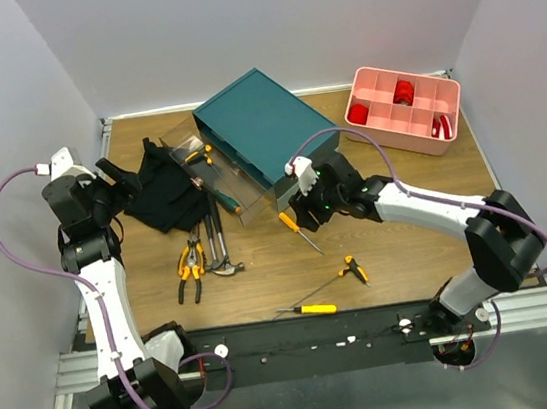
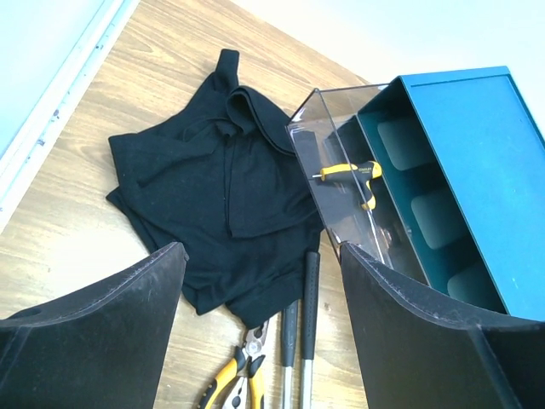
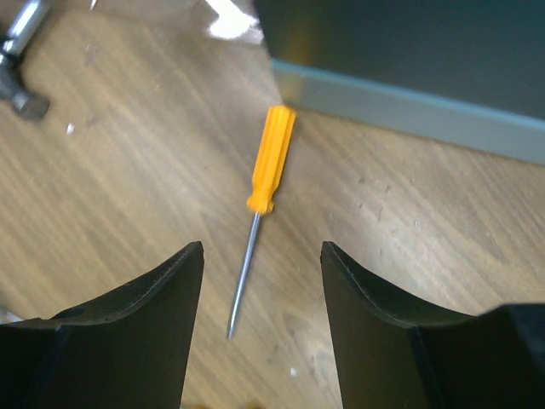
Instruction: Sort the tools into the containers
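The dark teal container stands at the back middle with a clear drawer pulled out to its left; a yellow-handled tool lies in that drawer. On the table lie orange-and-black pliers, two hammers and an orange screwdriver. My right gripper hangs open just over that screwdriver, whose shaft lies on the wood between the fingers. My left gripper is open at the left edge of the black cloth, holding nothing.
A black cloth lies left of the drawer, over the hammer handles' ends. A pink divided tray holding red parts stands at the back right. A yellow screwdriver and a T-handled tool lie near the front edge.
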`<state>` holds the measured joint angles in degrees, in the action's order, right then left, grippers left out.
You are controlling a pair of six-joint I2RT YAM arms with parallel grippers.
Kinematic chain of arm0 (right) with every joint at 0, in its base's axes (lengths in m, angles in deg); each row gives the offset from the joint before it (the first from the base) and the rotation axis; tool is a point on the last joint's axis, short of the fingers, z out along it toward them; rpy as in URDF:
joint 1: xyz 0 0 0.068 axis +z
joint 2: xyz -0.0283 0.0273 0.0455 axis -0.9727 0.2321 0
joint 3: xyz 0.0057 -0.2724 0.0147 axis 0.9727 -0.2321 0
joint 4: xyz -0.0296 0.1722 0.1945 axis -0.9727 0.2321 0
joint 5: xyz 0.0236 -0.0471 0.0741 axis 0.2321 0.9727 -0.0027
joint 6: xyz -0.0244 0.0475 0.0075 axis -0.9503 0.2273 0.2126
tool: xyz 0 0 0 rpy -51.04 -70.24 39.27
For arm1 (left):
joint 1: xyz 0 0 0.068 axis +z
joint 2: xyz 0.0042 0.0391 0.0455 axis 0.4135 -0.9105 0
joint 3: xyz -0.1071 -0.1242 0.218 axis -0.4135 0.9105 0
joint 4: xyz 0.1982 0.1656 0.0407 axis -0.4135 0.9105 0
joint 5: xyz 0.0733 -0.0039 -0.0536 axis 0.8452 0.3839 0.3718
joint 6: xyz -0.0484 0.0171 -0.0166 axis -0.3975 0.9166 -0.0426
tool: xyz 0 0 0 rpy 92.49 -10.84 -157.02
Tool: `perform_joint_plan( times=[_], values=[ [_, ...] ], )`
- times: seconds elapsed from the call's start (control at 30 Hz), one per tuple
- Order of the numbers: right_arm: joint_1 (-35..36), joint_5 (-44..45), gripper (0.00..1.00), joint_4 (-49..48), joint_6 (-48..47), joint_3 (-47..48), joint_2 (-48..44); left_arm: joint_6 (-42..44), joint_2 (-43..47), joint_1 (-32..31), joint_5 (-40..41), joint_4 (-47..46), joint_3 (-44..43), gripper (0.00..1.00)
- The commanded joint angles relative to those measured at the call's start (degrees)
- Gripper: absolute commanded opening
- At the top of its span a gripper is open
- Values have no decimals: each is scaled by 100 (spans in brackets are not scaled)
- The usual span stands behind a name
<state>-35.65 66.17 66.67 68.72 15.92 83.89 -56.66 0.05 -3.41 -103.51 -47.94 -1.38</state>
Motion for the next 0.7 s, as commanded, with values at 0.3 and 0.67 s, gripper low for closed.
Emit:
perform_joint_plan(
  times=[0.3,0.67],
  values=[
    [328,593,59,-2111,302,-199,1213,138,290,280,-3,121,257,83],
    [574,768,31,-2106,249,-278,1715,129,413,394,-12,201,318,83]
  ],
)
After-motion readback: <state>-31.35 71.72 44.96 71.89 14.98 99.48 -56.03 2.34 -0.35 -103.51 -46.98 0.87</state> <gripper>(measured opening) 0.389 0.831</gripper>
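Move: The yellow screwdriver's handle lies about 5 cm to the right hand's left, 3 cm ahead and 7 cm below. The teal cabinet's middle is some 20 cm ahead and 7 cm left of this hand, nearly level in height; the open clear drawer is about 15 cm ahead and 19 cm left, and the nearer hammer 21 cm left and 3 cm ahead. From the left hand, that handle is roughly 33 cm right, 2 cm back and 24 cm down. The yellow screwdriver's handle is what the right hand comes down on: the hand sinks about 6 cm while sliding some 5 cm left and 3 cm forward, in beside the cabinet's near corner. Its fingers narrow steadily, faster at the end, until they stand on both sides of the handle and seem to touch it. The left hand, empty and open, drifts a couple of centimetres back, left and down. ##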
